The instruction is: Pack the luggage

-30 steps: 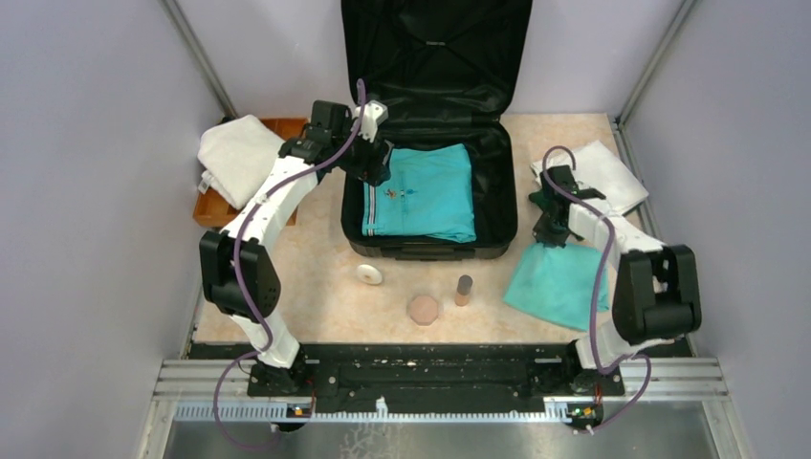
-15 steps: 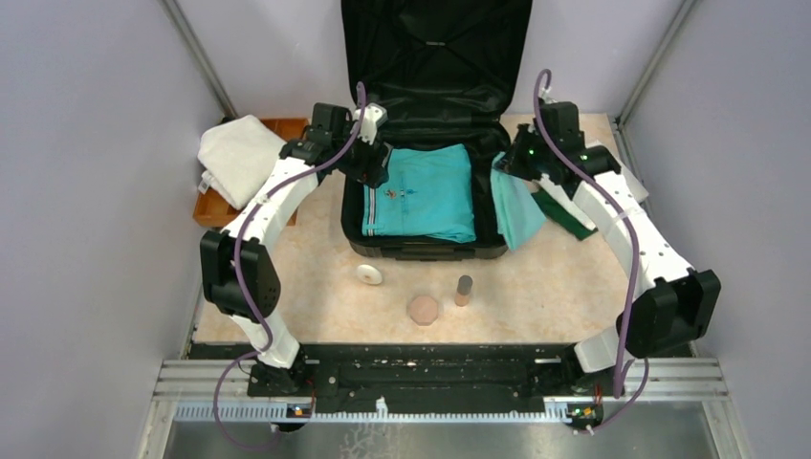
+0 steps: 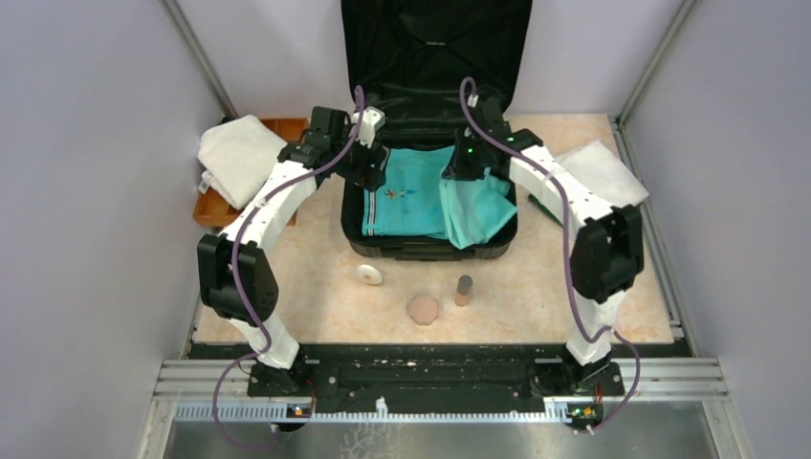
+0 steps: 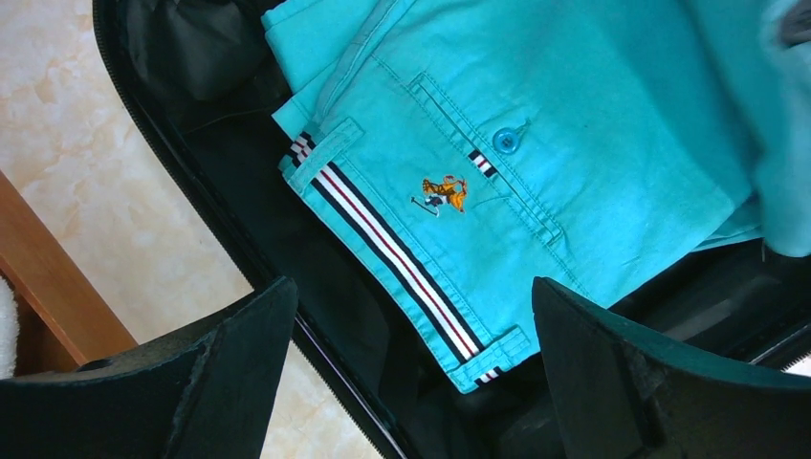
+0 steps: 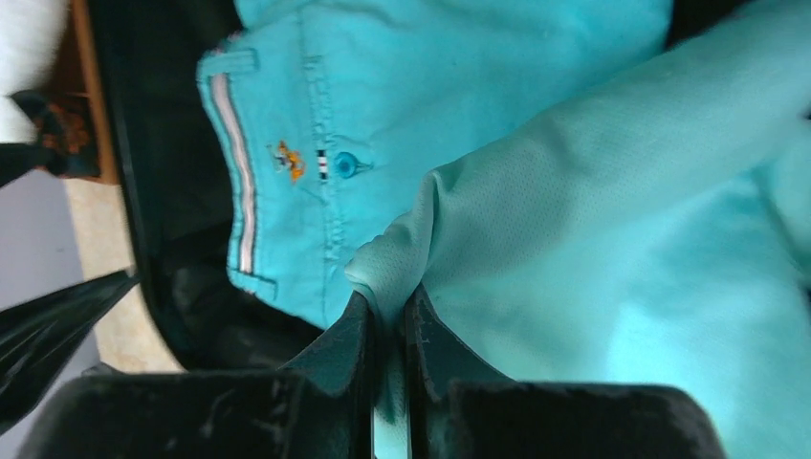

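Note:
The luggage [image 3: 428, 251] lies open mid-table, its lid [image 3: 435, 48] upright at the back. Folded teal shorts [image 3: 406, 196] with a striped waistband lie inside. My left gripper [image 3: 373, 172] hovers open over the case's left edge; in the left wrist view its wide-apart fingertips [image 4: 411, 363] frame the shorts [image 4: 536, 163] and the black lining [image 4: 287, 220]. My right gripper [image 3: 457, 167] is shut on a lighter teal garment [image 3: 480, 212], which hangs over the case's right half. In the right wrist view the right gripper [image 5: 387, 306] pinches a fold of that garment [image 5: 622, 220] above the shorts [image 5: 383, 96].
A white towel [image 3: 239, 153] rests on a brown wooden tray [image 3: 206, 212] at the left. A white folded cloth [image 3: 602, 172] and a dark green one [image 3: 545, 206] lie to the right. In front of the case are a white disc [image 3: 370, 274], a pink octagonal piece [image 3: 423, 309] and a small cylinder [image 3: 464, 289].
My right arm has lifted the light teal garment off the table at the right and swung it left over the open case. The left arm has stayed put.

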`<state>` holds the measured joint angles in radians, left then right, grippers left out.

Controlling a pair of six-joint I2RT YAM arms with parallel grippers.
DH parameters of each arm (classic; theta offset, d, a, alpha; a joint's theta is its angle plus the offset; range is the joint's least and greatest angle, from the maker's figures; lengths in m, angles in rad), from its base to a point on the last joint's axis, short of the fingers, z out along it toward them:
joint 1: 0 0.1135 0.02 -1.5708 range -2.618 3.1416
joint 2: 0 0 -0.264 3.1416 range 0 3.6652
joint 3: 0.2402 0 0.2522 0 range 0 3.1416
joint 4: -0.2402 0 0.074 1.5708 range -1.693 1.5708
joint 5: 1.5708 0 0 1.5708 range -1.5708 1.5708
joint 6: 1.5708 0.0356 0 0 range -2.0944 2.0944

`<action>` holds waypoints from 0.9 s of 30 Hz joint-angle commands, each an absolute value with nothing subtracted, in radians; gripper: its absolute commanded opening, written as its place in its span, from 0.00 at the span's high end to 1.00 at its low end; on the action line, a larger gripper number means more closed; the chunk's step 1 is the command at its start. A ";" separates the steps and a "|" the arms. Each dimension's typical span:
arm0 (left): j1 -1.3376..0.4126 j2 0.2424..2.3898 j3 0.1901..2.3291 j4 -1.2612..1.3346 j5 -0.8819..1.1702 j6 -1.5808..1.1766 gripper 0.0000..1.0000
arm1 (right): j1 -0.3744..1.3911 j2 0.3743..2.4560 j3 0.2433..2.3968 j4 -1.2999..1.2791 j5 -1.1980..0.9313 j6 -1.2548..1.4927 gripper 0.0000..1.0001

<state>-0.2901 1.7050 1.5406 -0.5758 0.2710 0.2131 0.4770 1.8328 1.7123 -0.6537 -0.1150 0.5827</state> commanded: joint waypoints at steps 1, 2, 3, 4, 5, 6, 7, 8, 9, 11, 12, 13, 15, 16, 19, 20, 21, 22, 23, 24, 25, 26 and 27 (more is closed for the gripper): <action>-0.280 1.638 1.521 -0.530 0.257 0.227 0.02 | 0.529 1.943 1.812 -0.628 -0.112 0.630 1.00; -0.278 1.637 1.517 -0.529 0.257 0.230 0.02 | 0.546 1.970 1.842 -0.630 -0.107 0.634 1.00; -0.277 1.637 1.513 -0.528 0.257 0.231 0.02 | 0.558 2.003 1.880 -0.638 -0.102 0.639 1.00; -0.275 1.637 1.511 -0.529 0.258 0.232 0.02 | 0.571 2.037 1.926 -0.651 -0.100 0.641 1.00; -0.273 1.636 1.507 -0.529 0.258 0.234 0.02 | 0.585 2.072 1.981 -0.669 -0.095 0.642 1.00; -0.270 1.636 1.504 -0.529 0.261 0.235 0.02 | 0.596 2.111 2.036 -0.693 -0.089 0.645 1.00; -0.266 1.635 1.500 -0.530 0.263 0.235 0.02 | 0.605 2.147 2.121 -0.718 -0.082 0.648 1.00; -0.264 1.632 1.496 -0.529 0.266 0.235 0.02 | 0.614 2.185 2.181 -0.741 -0.077 0.656 1.00; -0.261 1.630 1.492 -0.529 0.269 0.236 0.02 | 0.619 2.228 2.231 -0.764 -0.072 0.667 1.00; -0.256 1.623 1.481 -0.529 0.276 0.240 0.02 | 0.626 2.275 2.305 -0.774 -0.060 0.704 1.00; -0.253 1.621 1.475 -0.530 0.281 0.239 0.02 | 0.626 2.290 2.324 -0.768 -0.049 0.729 1.00; -0.251 1.617 1.470 -0.533 0.287 0.243 0.02 | 0.626 2.299 2.331 -0.757 -0.035 0.759 1.00; -0.249 1.614 1.464 -0.541 0.301 0.250 0.02 | 0.627 2.316 2.336 -0.756 0.023 0.835 1.00; -0.248 1.615 1.459 -0.546 0.303 0.251 0.02 | 0.627 2.324 2.335 -0.757 0.050 0.870 1.00; -0.247 1.611 1.438 -0.549 0.304 0.253 0.02 | 0.626 2.353 2.325 -0.760 0.113 0.968 1.00; -0.247 1.608 1.429 -0.544 0.306 0.253 0.02 | 0.625 2.365 2.319 -0.751 0.114 0.989 1.00; -0.247 1.606 1.416 -0.536 0.308 0.248 0.02 | 0.626 2.378 2.317 -0.737 0.111 1.004 1.00; -0.247 1.604 1.406 -0.530 0.312 0.243 0.02 | 0.625 2.393 2.318 -0.717 0.099 1.009 0.93; -0.247 1.604 1.399 -0.528 0.322 0.236 0.02 | 0.623 2.410 2.329 -0.697 0.080 1.011 0.82; -0.247 1.607 1.396 -0.528 0.335 0.231 0.02 | 0.623 2.435 2.357 -0.692 0.065 1.007 0.68; -0.247 1.611 1.395 -0.533 0.351 0.229 0.02 | 0.622 2.462 2.409 -0.696 0.046 0.989 0.57; -0.247 1.615 1.392 -0.538 0.364 0.226 0.02 | 0.618 2.493 2.473 -0.712 0.027 0.969 0.50; -0.247 1.618 1.388 -0.540 0.379 0.221 0.02 | 0.614 2.519 2.538 -0.737 0.010 0.950 0.45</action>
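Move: The teal cloth already hangs pinched in the right fingers; the folded trousers in the suitcase, which it goes onto, have their middle about 6 cm left, 2 cm ahead and 13 cm below that hand. Their striped waistband is roughly 18 cm left and 1 cm ahead of the hand; the white disc outside the suitcase lies some 17 cm back and 17 cm left. From the left hand the trousers' middle is about 8 cm right, 2 cm ahead and 13 cm below. The teal cloth is drawn across the trousers by the right hand, mainly to the left, about 12 cm, and some 7 cm forward. That hand dips, eases up a little, then sinks towards the trousers' far-left part, turning some 15 degrees clockwise while the fingers open about halfway to release the pinched edge. The open left hand sinks about 3 cm, shifting slightly back and left. ##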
